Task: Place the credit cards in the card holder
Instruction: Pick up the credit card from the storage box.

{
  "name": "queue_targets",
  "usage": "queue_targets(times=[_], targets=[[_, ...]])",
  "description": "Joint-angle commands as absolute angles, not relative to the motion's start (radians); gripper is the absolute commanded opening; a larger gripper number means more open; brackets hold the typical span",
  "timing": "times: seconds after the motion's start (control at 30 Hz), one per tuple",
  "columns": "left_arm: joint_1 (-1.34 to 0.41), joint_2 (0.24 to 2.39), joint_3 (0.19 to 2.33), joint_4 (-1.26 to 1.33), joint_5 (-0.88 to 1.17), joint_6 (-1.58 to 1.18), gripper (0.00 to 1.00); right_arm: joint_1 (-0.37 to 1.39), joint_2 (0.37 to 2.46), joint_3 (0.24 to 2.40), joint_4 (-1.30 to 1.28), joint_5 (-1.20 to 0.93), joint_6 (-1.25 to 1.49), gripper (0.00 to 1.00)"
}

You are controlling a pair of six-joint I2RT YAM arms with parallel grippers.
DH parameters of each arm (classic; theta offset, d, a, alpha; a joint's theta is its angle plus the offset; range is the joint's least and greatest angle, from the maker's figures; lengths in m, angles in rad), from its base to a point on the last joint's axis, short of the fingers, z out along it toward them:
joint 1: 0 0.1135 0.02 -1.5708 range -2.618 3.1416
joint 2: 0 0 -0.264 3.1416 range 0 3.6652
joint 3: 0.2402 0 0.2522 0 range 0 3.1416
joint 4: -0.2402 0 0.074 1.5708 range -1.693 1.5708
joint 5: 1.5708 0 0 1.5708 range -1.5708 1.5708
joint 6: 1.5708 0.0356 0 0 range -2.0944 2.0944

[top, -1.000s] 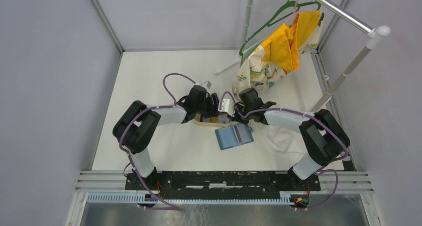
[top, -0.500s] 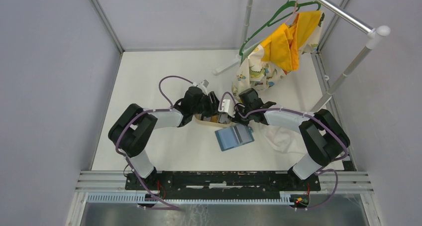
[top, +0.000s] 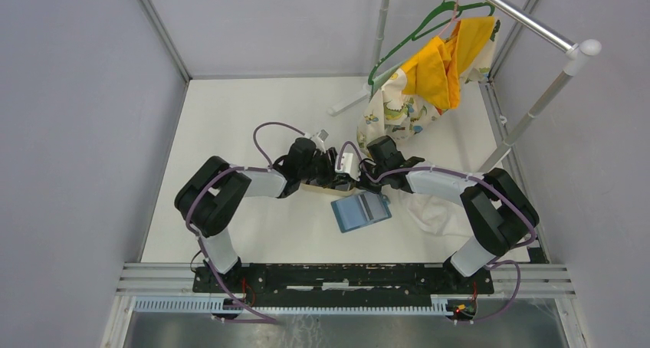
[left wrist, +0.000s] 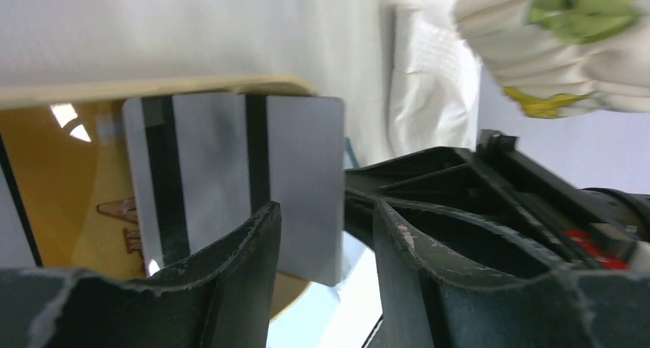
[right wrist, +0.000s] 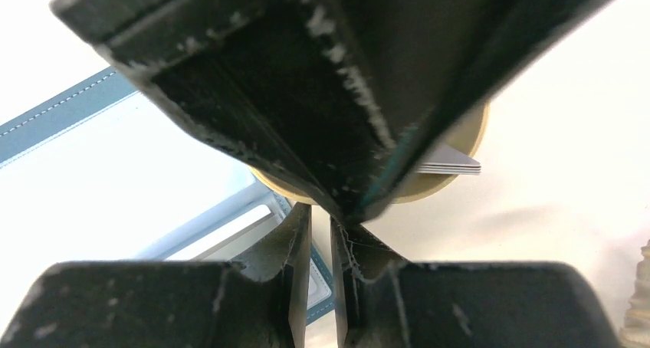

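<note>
A pale credit card with black stripes leans tilted in the tan tray. Its right edge shows in the gap of my left gripper, whose jaws stand apart without touching it. More cards lie stacked in the tray. The blue card holder lies unfolded just in front of the tray, its pockets facing up. My left gripper and right gripper almost touch over the tray. The right gripper shows only a thin slit, with nothing in it.
A white cloth lies to the right of the card holder, under the right arm. A clothes rack with a green hanger and a yellow and printed garment stands at the back right.
My left gripper has shifted a little right and nearer to the tray and the right gripper, and its jaws have narrowed slightly. The right arm has stayed still.
</note>
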State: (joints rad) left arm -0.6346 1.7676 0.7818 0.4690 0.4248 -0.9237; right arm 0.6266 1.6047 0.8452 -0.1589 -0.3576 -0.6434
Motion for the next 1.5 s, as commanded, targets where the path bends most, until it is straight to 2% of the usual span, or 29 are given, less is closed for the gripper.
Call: queue_targets(times=[0.0,0.3,0.6,0.77,1.23,1.47], targets=[[-0.646,1.787,0.815,0.435,0.429,-0.894,0.55,0.635,1.599,0.873,-0.107,-0.384,-0.636,0.2],[-0.646,1.765,0.863,0.25,0.308,-0.792,0.54,0.635,1.599,0.874,-0.108,-0.388,-0.635,0.2],[-0.646,1.732,0.886,0.16,0.237,-0.753,0.36,0.635,1.598,0.873,-0.109,-0.389,-0.634,0.2],[-0.646,1.734,0.894,0.138,0.227,-0.744,0.32,0.636,1.597,0.873,-0.112,-0.392,-0.635,0.2],[-0.634,1.684,0.864,0.106,0.213,-0.729,0.29,0.636,1.596,0.871,-0.113,-0.396,-0.635,0.2],[-0.625,1.682,0.858,0.112,0.231,-0.726,0.32,0.635,1.598,0.872,-0.115,-0.398,-0.635,0.2]])
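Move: The grey credit card lies tilted at the right end of the storage box, its middle about 3 cm left of the left gripper, 1 cm ahead and 2 cm below. The box's middle is some 7 cm left, 1 cm ahead and 4 cm down; a yellow card lies roughly there too. The card holder sits about 8 cm back, 4 cm right and 6 cm lower. From the right gripper, the credit card lies about 5 cm left and 2 cm ahead, level. Lower the left gripper some 2 cm towards the tilted card at the box's right end, then carry it about 3 cm left, easing it slightly forward and back up a centimetre. Tip the fingers about 15 degrees more steeply down and close them from half open to about a third, around the card's raised edge. Keep the right gripper still just outside the box's right end. ##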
